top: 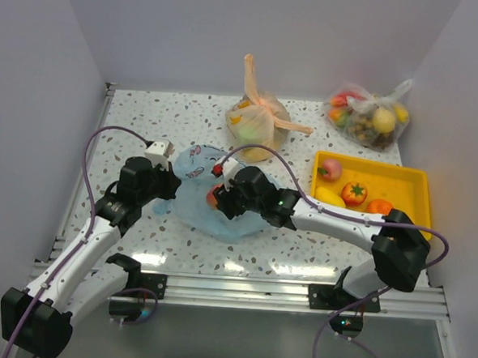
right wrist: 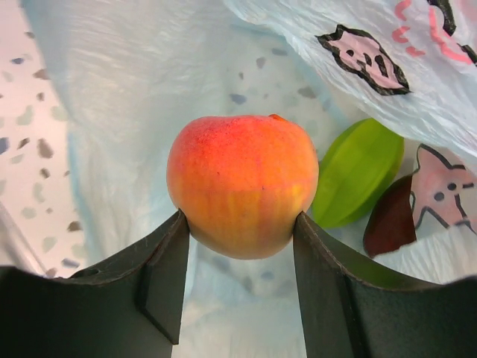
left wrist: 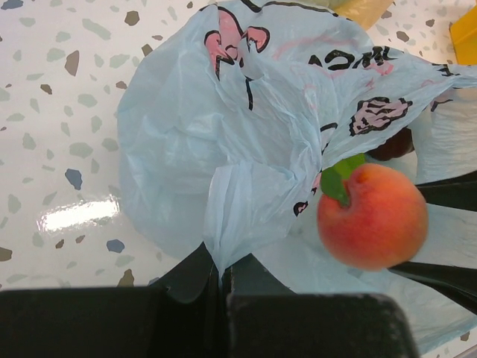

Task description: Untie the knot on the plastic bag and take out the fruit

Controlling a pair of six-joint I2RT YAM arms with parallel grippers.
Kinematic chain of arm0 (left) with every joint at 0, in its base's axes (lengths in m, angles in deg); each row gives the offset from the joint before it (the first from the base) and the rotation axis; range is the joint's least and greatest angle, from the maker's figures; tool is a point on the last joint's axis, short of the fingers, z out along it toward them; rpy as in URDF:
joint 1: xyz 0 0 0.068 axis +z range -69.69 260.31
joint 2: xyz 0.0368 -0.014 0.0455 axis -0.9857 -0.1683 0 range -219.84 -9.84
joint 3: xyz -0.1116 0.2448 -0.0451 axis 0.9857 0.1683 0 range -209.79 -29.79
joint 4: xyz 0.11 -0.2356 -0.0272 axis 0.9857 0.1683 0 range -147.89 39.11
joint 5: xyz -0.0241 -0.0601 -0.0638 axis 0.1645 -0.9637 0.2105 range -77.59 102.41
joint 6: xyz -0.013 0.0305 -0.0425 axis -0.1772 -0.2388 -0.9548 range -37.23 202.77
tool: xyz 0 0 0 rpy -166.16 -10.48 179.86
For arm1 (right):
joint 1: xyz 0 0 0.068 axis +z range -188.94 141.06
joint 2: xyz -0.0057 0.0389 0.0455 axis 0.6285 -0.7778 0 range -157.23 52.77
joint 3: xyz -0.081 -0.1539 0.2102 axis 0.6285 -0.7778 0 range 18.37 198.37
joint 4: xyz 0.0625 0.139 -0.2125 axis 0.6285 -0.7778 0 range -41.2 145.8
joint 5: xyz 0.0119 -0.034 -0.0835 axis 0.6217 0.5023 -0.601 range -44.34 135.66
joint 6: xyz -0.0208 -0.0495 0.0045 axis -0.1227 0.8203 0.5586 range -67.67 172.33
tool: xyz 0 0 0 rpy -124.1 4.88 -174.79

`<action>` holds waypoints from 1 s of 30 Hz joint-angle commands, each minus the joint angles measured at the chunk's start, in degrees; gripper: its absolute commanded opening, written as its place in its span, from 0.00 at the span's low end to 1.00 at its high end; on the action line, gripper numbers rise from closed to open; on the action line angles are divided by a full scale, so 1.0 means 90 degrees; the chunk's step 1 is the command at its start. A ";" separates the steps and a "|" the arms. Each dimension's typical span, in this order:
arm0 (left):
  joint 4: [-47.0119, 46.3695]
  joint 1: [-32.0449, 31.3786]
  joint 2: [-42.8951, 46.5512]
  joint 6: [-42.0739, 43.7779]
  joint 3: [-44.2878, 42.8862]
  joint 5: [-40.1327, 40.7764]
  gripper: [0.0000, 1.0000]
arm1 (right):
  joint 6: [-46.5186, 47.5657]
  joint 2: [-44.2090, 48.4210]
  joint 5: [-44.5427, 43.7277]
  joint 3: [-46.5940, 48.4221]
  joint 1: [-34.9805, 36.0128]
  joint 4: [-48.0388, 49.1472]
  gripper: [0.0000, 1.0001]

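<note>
The light blue plastic bag [top: 192,170] with pink cartoon prints lies crumpled at mid-table, its mouth spread toward the right. My left gripper [top: 173,190] is shut on a fold of the bag's thin plastic [left wrist: 231,216] at its left edge. My right gripper [right wrist: 242,224] is shut on a fruit, a red-orange peach [right wrist: 242,183], which it holds just over the bag's opening [top: 214,195]. Behind it inside the bag lie a green fruit [right wrist: 354,183] and a dark red one [right wrist: 387,227]. No knot shows.
An orange tied bag [top: 259,123] stands behind the blue one. A clear bag of fruit [top: 369,114] sits at the back right. The yellow tray [top: 401,185] at the right holds several fruit pieces. Grey walls close the left, back and right.
</note>
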 commanded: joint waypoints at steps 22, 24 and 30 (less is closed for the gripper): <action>-0.0172 0.0073 -0.0041 0.0074 0.0014 0.0043 0.00 | -0.0803 0.3001 -0.3614 0.0942 -0.2886 -0.1812 0.00; -0.0172 0.0073 -0.0032 0.0074 0.0014 0.0043 0.00 | -0.1204 0.2982 -0.3693 0.0775 -0.3259 -0.1861 0.00; -0.0172 0.0073 -0.0041 0.0074 0.0014 0.0043 0.00 | -0.2093 0.2524 -0.3108 0.0141 -0.4704 -0.1716 0.00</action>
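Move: The peach is already pinched in the right fingers, held above the open blue bag. The middle of the yellow tray lies about 45 cm to the right, 15 ahead and 8 lower; in its left half, the yellow fruit is some 33 right and 11 ahead of the hand, the pink fruit 34 right and 21 ahead. The green fruit in the bag sits about 11 ahead and 5 right. From the left hand, the tray is roughly 55 cm right and 14 ahead. Keeping its pinch on the peach, the right hand first lifts almost straight up out of the bag, then swings right and somewhat forward towards the yellow tray, about 33 cm right and 11 forward in all. It peaks some 20 cm up and sinks about 5 near the end, the wrist turning about 70 degrees clockwise. The left fingers stay shut on the bag's rim, holding still. ##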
